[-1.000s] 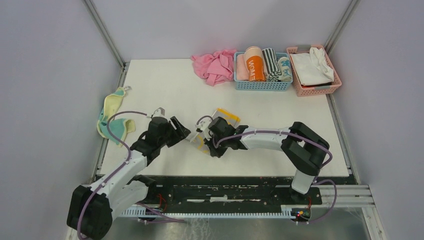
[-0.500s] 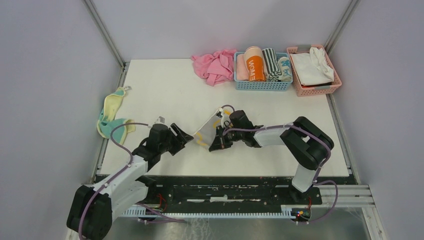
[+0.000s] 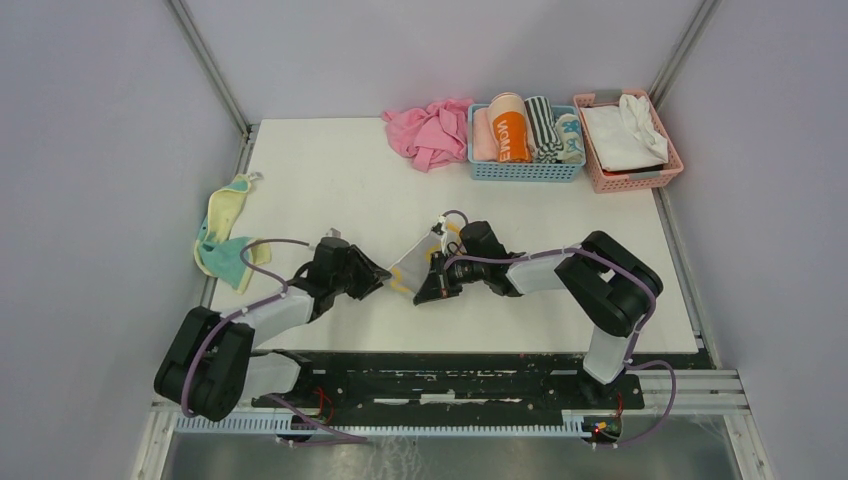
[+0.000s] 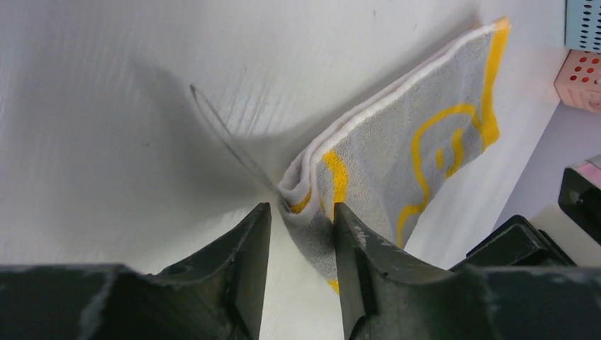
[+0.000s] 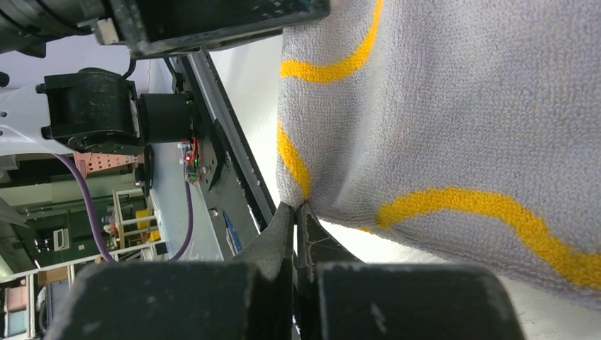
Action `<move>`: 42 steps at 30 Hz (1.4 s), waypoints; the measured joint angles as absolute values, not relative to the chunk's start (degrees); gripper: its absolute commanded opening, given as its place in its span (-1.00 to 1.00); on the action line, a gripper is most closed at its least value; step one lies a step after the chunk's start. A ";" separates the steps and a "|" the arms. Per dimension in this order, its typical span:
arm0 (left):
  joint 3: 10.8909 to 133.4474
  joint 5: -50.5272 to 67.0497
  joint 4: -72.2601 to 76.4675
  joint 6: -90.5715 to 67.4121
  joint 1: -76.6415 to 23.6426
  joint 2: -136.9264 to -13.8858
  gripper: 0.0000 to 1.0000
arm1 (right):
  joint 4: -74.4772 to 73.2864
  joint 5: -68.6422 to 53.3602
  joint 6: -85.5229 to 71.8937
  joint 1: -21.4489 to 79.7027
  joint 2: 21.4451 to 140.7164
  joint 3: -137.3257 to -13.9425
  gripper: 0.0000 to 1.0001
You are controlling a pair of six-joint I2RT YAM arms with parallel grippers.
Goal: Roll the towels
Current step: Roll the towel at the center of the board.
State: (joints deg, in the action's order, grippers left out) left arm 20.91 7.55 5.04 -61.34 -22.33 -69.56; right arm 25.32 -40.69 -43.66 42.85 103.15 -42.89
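The light grey towel [image 3: 413, 267] with yellow marks is folded and held up off the table's near middle. My right gripper [image 3: 433, 284] is shut on its lower edge, and in the right wrist view the pinched fold sits at the fingertips [image 5: 296, 206] with the grey towel [image 5: 453, 106] spreading above. My left gripper [image 3: 377, 277] is open at the towel's left corner. In the left wrist view that folded corner [image 4: 306, 195] lies between the jaws, touching the right finger [image 4: 347, 234]. The pale yellow towel [image 3: 225, 238] with teal lies crumpled over the table's left edge.
A pink cloth [image 3: 430, 132] lies at the back of the table. Next to it a blue basket [image 3: 525, 171] holds several rolled towels, and a pink basket [image 3: 632, 181] with white cloth stands at the back right. The table's near edge [image 3: 450, 352] runs just below both grippers.
My right gripper lifted the grey towel up and to the right, then held it. My left gripper came in to the towel's left corner and its jaws narrowed around it.
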 measured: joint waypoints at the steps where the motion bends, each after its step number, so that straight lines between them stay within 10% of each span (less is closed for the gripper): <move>1: 21.28 7.49 5.65 -61.34 -22.33 -70.72 -0.33 | 25.34 -40.82 -43.66 42.85 103.15 -42.85 -0.99; 7: 22.83 5.87 4.82 -61.23 -22.39 -72.55 -0.94 | 25.65 -41.54 -44.16 42.83 103.13 -42.22 -0.99; 23: 26.20 0.43 -4.64 -58.24 -23.51 -68.12 -0.95 | 1.65 -25.02 -30.98 49.36 93.71 -47.35 0.06; 42: 23.35 -0.01 -4.14 -58.65 -24.51 -66.54 -0.94 | -10.24 15.49 -16.60 70.78 106.80 -66.37 0.02</move>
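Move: The towel's far-left corner is already between the left hand's half-open fingers, about 1 cm ahead, 1 cm right and 1 cm below; the towel's middle is some 3 cm ahead and 8 cm right, the pink towel roughly 32 cm ahead and 9 cm right. The right hand still pinches the near corner; from it, the far-left corner is about 5 cm ahead and 5 cm left, and the towel's middle 8 cm ahead and 2 cm right. The left hand eases about 1 cm forward and shuts on the towel's far-left corner, then rises and shifts left 1 to 2 cm before easing slowly back and down, keeping its pinch. The right hand dips back slightly as it opens and releases the near corner, arcs up and left, then comes down about 6 cm, swinging some 60 degrees to point steeply down, fingers half open around that corner. ##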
